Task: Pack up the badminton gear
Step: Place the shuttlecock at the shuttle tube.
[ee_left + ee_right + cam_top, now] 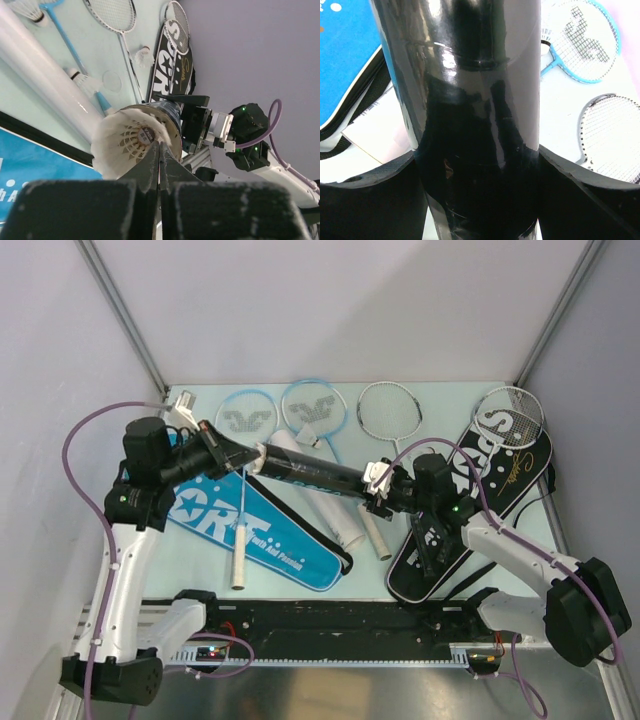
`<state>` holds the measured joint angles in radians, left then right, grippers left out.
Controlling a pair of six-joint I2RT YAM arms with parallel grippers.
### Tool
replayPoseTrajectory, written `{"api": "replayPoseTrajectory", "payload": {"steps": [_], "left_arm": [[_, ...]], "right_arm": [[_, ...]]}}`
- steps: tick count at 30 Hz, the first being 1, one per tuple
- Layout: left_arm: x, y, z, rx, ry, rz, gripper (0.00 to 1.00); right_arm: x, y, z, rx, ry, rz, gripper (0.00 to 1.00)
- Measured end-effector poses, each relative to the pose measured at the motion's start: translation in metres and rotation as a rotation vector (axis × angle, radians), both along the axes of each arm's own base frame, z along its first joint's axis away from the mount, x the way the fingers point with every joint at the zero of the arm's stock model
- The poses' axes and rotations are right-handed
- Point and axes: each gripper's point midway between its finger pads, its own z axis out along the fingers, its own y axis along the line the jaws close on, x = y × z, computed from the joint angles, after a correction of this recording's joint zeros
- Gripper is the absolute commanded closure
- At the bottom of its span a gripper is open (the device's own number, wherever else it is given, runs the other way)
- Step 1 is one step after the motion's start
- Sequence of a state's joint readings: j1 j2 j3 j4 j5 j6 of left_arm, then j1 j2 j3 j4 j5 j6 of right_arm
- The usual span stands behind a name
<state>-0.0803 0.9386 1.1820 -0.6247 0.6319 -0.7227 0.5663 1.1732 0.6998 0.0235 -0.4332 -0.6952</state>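
Note:
A black tube (310, 472) is held tilted above the table, its left end higher, with my right gripper (372, 485) shut round its right end. In the right wrist view the fingers (375, 195) press both sides of the black tube (470, 100). A white feather shuttlecock (120, 145) sits in the tube's open mouth, skirt outward. My left gripper (247, 460) is shut, and its fingertips (160, 146) touch the shuttlecock's rim. A white tube (325, 505) lies on the table under the black one.
A blue cover (270, 540) lies front left with a light-blue racket (243, 420) across it. A black cover (490, 490) lies right. Another light-blue racket (313, 408) and silver rackets (390, 410) lie at the back. Loose shuttlecocks (145, 56) rest on the table.

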Motion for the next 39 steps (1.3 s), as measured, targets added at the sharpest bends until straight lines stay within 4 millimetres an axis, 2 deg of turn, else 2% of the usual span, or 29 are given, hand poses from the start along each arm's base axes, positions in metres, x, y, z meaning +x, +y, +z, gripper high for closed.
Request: {"api": "replayPoseTrajectory", "payload": {"steps": [7,23,25,29,31,35,39], "left_arm": [[0.001,-0.015,-0.011,-0.053,0.019,-0.028,1.0],[0.0,-0.04,-0.011,-0.082,-0.019,-0.085,1.0],[0.001,-0.041,-0.01,-0.083,-0.026,-0.089,0.93],[0.0,-0.041,-0.007,-0.082,-0.041,-0.085,0.61],[-0.001,-0.04,-0.007,-0.074,-0.049,-0.081,0.5],[-0.002,-0.034,0.0,-0.044,-0.08,-0.06,0.41],[-0.006,-0.032,0.02,-0.038,-0.129,-0.059,0.4]], "right_arm": [[-0.004,0.004,-0.001,0.01,0.017,0.006,0.77],[-0.017,0.015,-0.005,0.034,0.065,0.024,0.78],[-0.02,0.017,-0.006,0.039,0.08,0.023,0.78],[-0.023,0.02,-0.007,0.047,0.097,0.025,0.78],[-0.024,0.02,-0.007,0.045,0.099,0.022,0.78],[-0.023,0.017,-0.01,0.036,0.108,0.003,0.78],[-0.026,0.02,-0.005,0.063,0.113,0.004,0.78]]}}
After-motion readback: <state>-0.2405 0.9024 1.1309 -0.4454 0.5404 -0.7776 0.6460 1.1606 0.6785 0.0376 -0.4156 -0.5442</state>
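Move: The shuttle tube's open mouth is about 4 cm to the right of my left hand, 1 cm ahead and 3 cm below; I already hold the shuttlecock there by its skirt. On the table, some 30 cm below, the white tube lies 6 cm ahead and 15 cm to the right, and the blue bag 10 cm to the left and 1 cm back. From my right hand, which grips the tube, the mouth lies 21 cm left, 2 cm back and 14 cm up. With my left hand I push the shuttlecock about 4 cm to the right and slightly down into the tube's mouth, while my right hand keeps its grip and eases the tube a couple of centimetres back and left, tilting it some 5 degrees. Then my left fingers open past halfway, let go of the skirt, and back off about 3 cm, mostly upward. ##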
